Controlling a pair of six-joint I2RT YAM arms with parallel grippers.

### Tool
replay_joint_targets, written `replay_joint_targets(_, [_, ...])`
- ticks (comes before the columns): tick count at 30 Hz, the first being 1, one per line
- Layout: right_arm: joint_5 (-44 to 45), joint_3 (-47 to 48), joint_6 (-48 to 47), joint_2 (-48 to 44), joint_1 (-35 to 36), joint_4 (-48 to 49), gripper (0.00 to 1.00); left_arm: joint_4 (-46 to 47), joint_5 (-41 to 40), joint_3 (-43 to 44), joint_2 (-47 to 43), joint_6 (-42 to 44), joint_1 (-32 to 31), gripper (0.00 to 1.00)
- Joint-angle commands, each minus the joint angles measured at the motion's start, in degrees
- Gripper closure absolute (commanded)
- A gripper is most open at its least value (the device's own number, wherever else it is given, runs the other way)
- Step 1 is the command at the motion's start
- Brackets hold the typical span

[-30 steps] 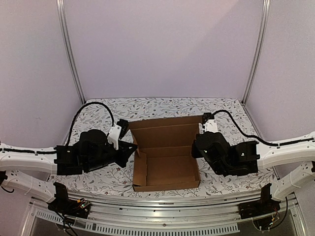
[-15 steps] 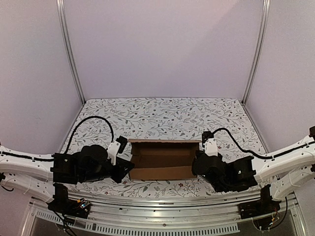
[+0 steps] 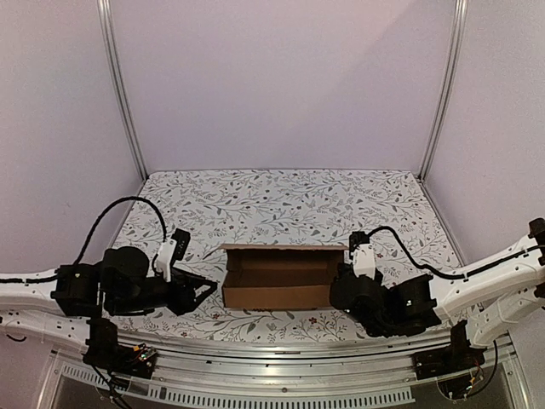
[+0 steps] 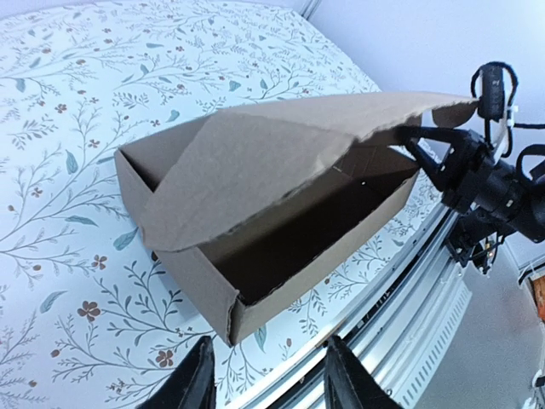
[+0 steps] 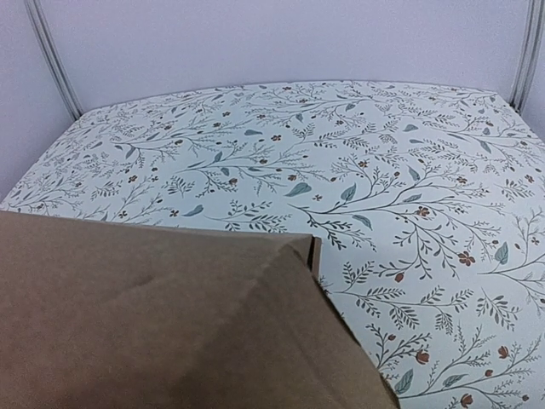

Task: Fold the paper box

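Note:
The paper box [image 3: 277, 296] is brown cardboard and stands near the table's front edge. Its lid [image 4: 272, 162] slants down over the tray without closing it. In the left wrist view the dark inside shows under the lid. My left gripper [image 3: 209, 290] is open, a short way left of the box, and touches nothing; its fingertips [image 4: 203, 362] frame the box's near corner. My right gripper [image 3: 341, 279] is at the box's right end, and in the left wrist view it [image 4: 413, 145] is shut at the lid's far corner. In the right wrist view the lid [image 5: 153, 315] hides those fingers.
A floral cloth [image 3: 281, 200] covers the table. An aluminium rail [image 4: 409, 341] runs along the near edge, just in front of the box. Lilac walls with metal posts [image 3: 119, 85] enclose the back and sides.
The lid has swung down from standing open to slanting over the tray. The left gripper has opened, let go of the box and drawn back to the left. The right arm stayed at the lid.

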Motion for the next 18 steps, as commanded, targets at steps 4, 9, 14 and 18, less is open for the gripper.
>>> replay_joint_targets(4, [-3.77,-2.11,2.32,3.14,1.02,-3.58,1.00,-10.29,0.25,5.76,-6.00,-0.15,-0.96,0.58])
replay_joint_targets(9, [-2.98,-1.70,1.44,5.25,0.96,-3.34,1.00,-11.95,1.43,11.45,-5.69,1.95,-0.96,0.58])
replay_joint_targets(14, [-2.03,-1.61,-0.26,8.19,0.99,-0.21,1.00,-12.08,-0.69,18.64,-0.88,8.36,-0.86,0.57])
replay_joint_targets(18, [-0.76,-2.46,-6.92,11.12,0.97,9.63,1.00,-12.34,-3.47,23.99,5.27,14.19,0.47,0.53])
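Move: The lid's left front corner is about 12 cm ahead of the left hand, some 2 cm to its right and nearly level with it. Lower down, the middle of the box's front wall lies roughly 10 cm ahead, 18 cm to the right and 13 cm below. From the right hand, shut on the lid's right end, that front wall's middle is about 3 cm ahead, 16 cm left and 11 cm down. Straight up goes the empty left hand, about 12 cm and gathering speed, off the front left of the box to above the lid's height, its fingers staying half open and tipping up slightly towards the end. The right hand keeps its closed fingers on the lid's right end and eases down and left by about 1 cm. ##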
